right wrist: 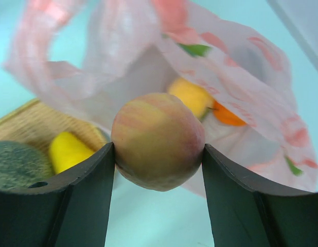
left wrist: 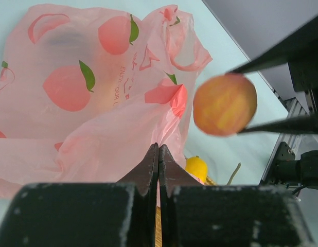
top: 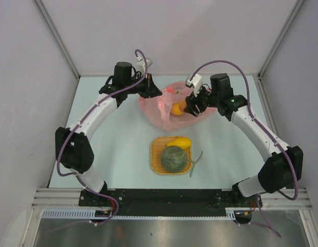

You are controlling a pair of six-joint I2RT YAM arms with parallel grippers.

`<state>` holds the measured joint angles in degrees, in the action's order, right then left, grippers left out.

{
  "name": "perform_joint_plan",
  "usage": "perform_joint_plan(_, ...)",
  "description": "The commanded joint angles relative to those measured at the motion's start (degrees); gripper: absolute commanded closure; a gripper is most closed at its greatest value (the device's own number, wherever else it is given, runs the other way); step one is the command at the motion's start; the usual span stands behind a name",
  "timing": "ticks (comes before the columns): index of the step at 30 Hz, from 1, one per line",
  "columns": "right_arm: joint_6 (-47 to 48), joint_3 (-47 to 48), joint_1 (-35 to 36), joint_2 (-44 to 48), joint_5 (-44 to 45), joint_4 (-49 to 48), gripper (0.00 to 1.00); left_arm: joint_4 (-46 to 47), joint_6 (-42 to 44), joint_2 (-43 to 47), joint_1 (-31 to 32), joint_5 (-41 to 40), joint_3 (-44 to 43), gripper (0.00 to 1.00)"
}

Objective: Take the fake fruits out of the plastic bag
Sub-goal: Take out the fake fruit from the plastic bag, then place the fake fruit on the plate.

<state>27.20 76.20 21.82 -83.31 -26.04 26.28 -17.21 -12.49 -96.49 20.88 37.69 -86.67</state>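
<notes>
The pink plastic bag (top: pixel 169 109) lies at the back middle of the table. My left gripper (top: pixel 153 93) is shut on a fold of the bag's film (left wrist: pixel 123 139), its jaws (left wrist: pixel 159 148) pressed together. My right gripper (top: pixel 186 109) is shut on a peach-coloured round fruit (right wrist: pixel 158 140) and holds it just outside the bag's mouth; the fruit also shows in the left wrist view (left wrist: pixel 225 104). Inside the bag lie a yellowish fruit (right wrist: pixel 192 96) and an orange fruit (right wrist: pixel 227 116). The netted melon (top: pixel 174 158) and the yellow mango (top: pixel 180 142) rest in the basket.
The square woven basket (top: pixel 157 150) lies in front of the bag, near the table's middle. The melon's stem (top: pixel 196 162) sticks out past the basket's right edge. White walls close in the table on the left, right and back.
</notes>
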Motion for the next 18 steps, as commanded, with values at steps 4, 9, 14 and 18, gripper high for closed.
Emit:
perform_joint_plan(4,-1.80,3.07,10.24,0.08,-6.39,-1.66,0.60,1.39,-3.50,-1.07,0.30,-1.75,-3.68,1.00)
perform_joint_plan(9,1.10,10.19,16.93,-7.30,-8.05,-0.09,0.60,2.45,-7.71,-2.56,-0.05,-1.48,-5.96,1.00)
perform_joint_plan(14,4.53,14.05,19.74,-12.14,-8.94,7.11,0.61,2.62,-9.04,-3.97,-0.58,-1.66,-7.81,1.00)
perform_joint_plan(18,5.84,16.52,22.29,-15.48,-8.06,12.64,0.63,2.45,-8.95,-4.06,-0.67,-0.69,-8.51,1.00)
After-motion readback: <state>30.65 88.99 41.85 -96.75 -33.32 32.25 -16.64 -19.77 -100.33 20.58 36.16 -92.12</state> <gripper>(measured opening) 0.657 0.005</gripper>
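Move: The right hand already holds the peach clear of the bag; the basket's middle lies about 10 cm back, 5 cm to its left and 21 cm below. The melon in the basket is some 13 cm back and 4 cm left; the yellow fruit there is 6 cm back and 1 cm left. The open bag lies 15 cm ahead and 3 cm left. From the left hand the basket is about 13 cm back, 5 cm right and 23 cm down. Keeping its grip on the peach, the right hand sweeps left about 15 cm and back some 8 cm, away from the bag and across in front of the closed left gripper towards the basket's left side, nearly level before dipping a little at the end, while the wrist turns nearly 30 degrees counter-clockwise. The left hand keeps the bag's edge pinched and eases it about 2 cm forward and slightly up. ##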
